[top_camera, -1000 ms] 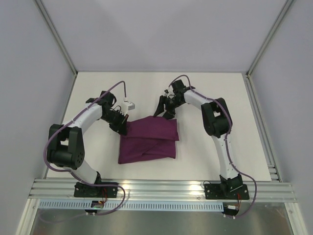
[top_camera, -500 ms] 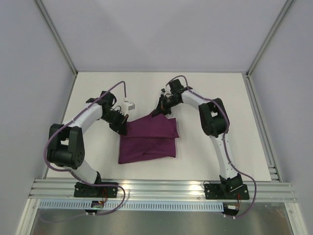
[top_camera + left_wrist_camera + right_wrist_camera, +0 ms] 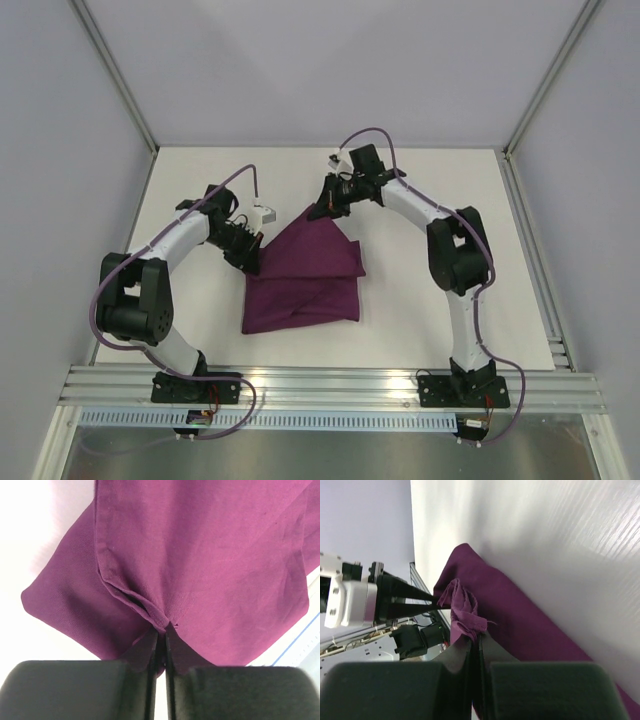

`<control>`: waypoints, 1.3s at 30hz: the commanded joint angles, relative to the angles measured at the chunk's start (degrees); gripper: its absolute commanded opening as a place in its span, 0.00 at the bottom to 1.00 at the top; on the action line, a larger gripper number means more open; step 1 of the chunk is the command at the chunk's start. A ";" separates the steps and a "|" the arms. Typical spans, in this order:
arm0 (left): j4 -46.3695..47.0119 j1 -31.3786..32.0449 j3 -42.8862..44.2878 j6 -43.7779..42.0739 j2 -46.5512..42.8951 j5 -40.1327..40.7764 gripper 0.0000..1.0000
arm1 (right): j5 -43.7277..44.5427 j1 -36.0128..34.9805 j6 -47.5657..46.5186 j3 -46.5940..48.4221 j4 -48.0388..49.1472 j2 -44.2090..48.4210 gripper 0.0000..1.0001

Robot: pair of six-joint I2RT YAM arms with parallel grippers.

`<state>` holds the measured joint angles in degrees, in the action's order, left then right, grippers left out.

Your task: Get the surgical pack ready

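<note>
The surgical pack shows as a deep-purple folded cloth (image 3: 305, 285) in the middle of the white table. My right gripper (image 3: 318, 208) is shut on its far corner and holds that corner raised, so the cloth rises to a point. In the right wrist view the bunched corner (image 3: 462, 612) sits just above the closed right gripper (image 3: 478, 639). My left gripper (image 3: 250, 262) is at the cloth's left edge. In the left wrist view the left gripper (image 3: 161, 632) pinches a fold of the cloth (image 3: 210, 555).
The white table (image 3: 420, 190) is bounded by grey walls at the back and both sides. An aluminium rail (image 3: 330, 385) runs along the near edge by the arm bases. The left arm's white wrist camera (image 3: 347, 602) shows in the right wrist view.
My right gripper has shut on the cloth's far corner and drawn it up and toward the back, pulling the cloth into a peak. The left arm has stayed in place.
</note>
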<state>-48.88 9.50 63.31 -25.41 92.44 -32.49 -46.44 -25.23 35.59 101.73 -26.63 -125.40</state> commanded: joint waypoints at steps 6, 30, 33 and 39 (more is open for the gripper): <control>-7.53 -0.62 3.40 -0.52 -2.18 -0.29 0.34 | -4.27 -3.15 -7.63 -15.04 6.42 15.97 0.00; -15.37 -0.71 2.26 3.61 -18.35 8.58 0.76 | 2.30 -24.85 -16.97 -50.56 11.33 35.75 0.45; -14.05 -0.62 1.73 5.45 -18.35 9.28 0.79 | 6.43 -26.26 -15.30 -52.68 14.15 38.91 0.74; -11.32 -0.62 -1.17 8.27 -22.39 13.76 0.81 | 27.38 -28.47 -9.08 -58.04 16.79 53.40 0.89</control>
<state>-62.13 9.21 63.00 -19.97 73.71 -21.61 -34.06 -53.23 22.15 44.86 -15.22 -80.40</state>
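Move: The right hand, holding the cloth's far corner, has the middle of the folded cloth's near edge about 27 cm back, 4 cm left and 11 cm below. The bundle's right-hand fold corner is some 15 cm back, 12 cm right and 10 cm below it. From the left hand, still at the left fold, that near edge's middle is roughly 16 cm back, 11 cm right and 5 cm below. Right hand carries the held corner some 30 cm back to the near edge, opens; left lets go and retreats. ##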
